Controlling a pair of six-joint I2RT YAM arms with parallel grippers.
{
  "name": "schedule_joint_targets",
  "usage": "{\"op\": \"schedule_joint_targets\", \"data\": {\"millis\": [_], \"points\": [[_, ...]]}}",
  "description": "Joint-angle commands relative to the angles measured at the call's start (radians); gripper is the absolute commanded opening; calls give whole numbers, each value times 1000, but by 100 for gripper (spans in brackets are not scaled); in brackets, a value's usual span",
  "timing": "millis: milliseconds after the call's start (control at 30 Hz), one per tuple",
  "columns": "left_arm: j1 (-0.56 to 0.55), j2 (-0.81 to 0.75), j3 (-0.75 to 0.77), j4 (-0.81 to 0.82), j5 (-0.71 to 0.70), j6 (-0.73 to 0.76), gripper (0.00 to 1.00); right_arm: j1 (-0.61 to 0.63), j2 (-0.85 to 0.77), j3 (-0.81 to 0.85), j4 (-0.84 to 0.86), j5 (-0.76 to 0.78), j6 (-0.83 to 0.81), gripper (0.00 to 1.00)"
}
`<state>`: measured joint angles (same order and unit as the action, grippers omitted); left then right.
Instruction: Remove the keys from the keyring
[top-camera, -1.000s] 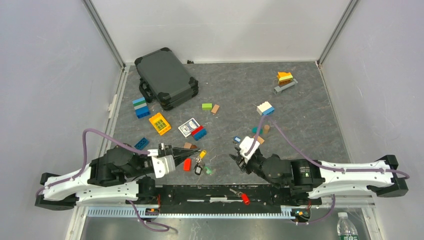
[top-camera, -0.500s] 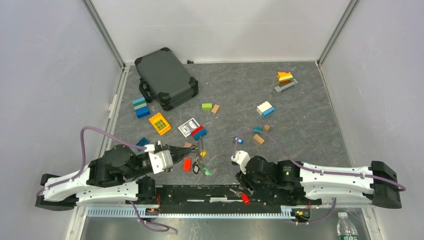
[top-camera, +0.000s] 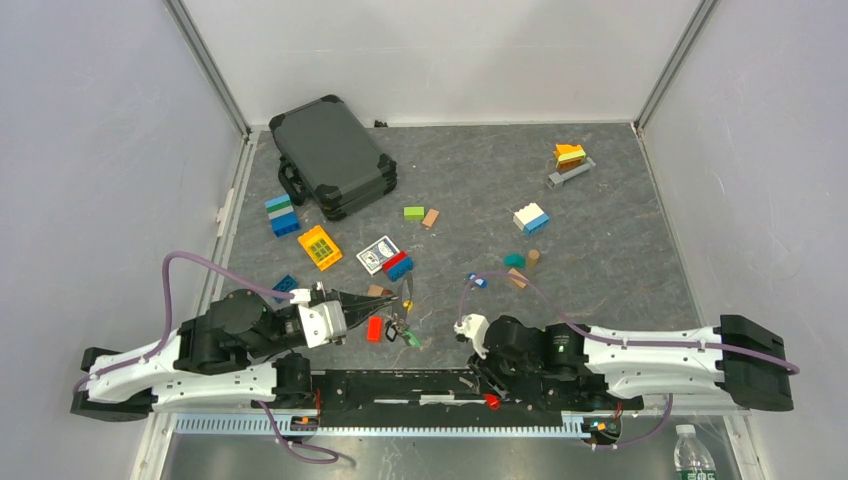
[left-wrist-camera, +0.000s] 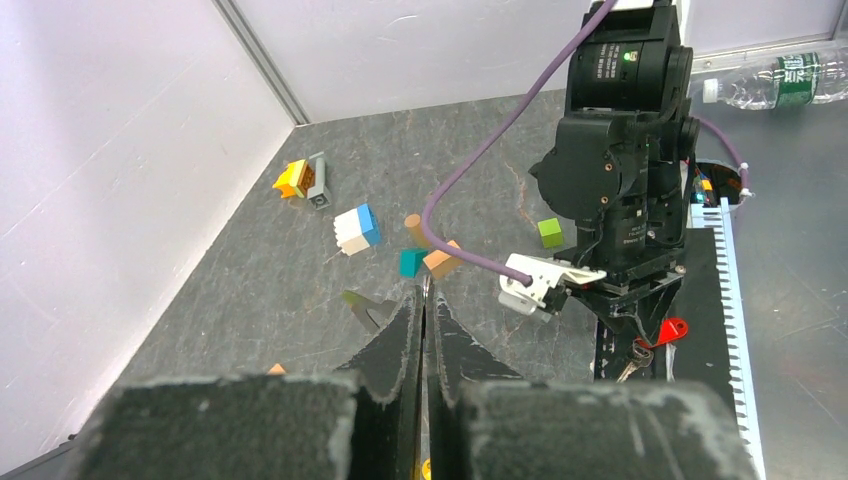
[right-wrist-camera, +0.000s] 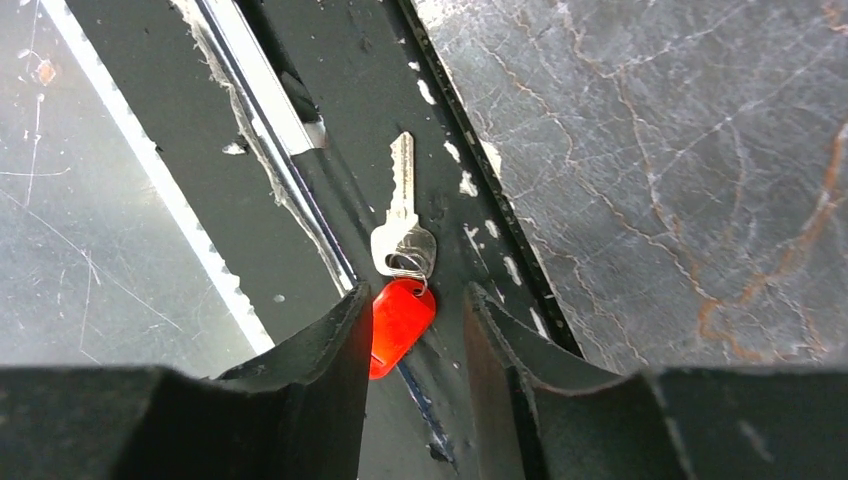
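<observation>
My left gripper (top-camera: 390, 297) is shut on the keyring (left-wrist-camera: 425, 292), a thin grey wire that runs between its fingertips. Below it on the mat hang keys (top-camera: 394, 331) with black, green and yellow heads, bunched together. A blue-headed key (top-camera: 476, 281) lies alone further right. My right gripper (top-camera: 484, 384) is open over the black base bar. A silver key (right-wrist-camera: 402, 222) with a red tag (right-wrist-camera: 400, 325) lies on that bar, and the tag sits between the open fingers, close to the left one.
A dark case (top-camera: 334, 155) stands at the back left. A card box (top-camera: 378, 253) and coloured blocks (top-camera: 530, 217) are scattered over the grey mat (top-camera: 600, 250). The black base bar (top-camera: 420, 385) and a toothed rail run along the near edge. A water bottle (top-camera: 692, 452) lies at the lower right.
My right arm has drawn back from the middle of the mat to the near base bar, over the red-tagged key. The left arm has hardly moved and stays shut.
</observation>
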<state>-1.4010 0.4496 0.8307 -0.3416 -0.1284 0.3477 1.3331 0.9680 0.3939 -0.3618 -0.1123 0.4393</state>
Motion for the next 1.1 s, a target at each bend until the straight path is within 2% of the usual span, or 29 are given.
{"op": "schedule_joint_targets", "data": {"millis": [0,200,467,600,667,767,867,1067], "points": [[-4,-3,8,64,13,-35,2,-3,32,-1,73,-54,-15,42],[-4,-8,8,56,11,-33,2,-2,51,-7,85,-66,-23,41],[-4,-13,4,53,10,-38,2,-2,75,-19,92,-75,-25,34],[-3,-16,2,53,11,-40,2,-2,85,-12,76,-63,-34,27],[-4,-19,2,53,11,-40,2,-2,84,-1,70,-51,-42,15],[-4,-23,-1,56,13,-39,2,-2,64,26,65,-7,-53,3],[-4,-32,-3,56,13,-41,2,-3,36,67,58,86,-60,0],[-3,-46,-13,74,31,-44,2,-40,64,192,56,274,-111,0]]}}
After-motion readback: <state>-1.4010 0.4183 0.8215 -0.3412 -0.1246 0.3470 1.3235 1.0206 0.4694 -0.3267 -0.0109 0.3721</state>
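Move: The red tag lies practically under the right hand, between its part-open fingers, about 1 cm back and 2 cm below. Its key points away to the left, some 4 cm left of the hand and 2 cm ahead; the silver strip is about 9 cm left and 2 cm back. From the left hand, the tag is roughly 16 cm right, 7 cm back and 34 cm below. Sinking 1 cm, the right hand pinches the red tag, then takes it some 4 cm forward and up. ##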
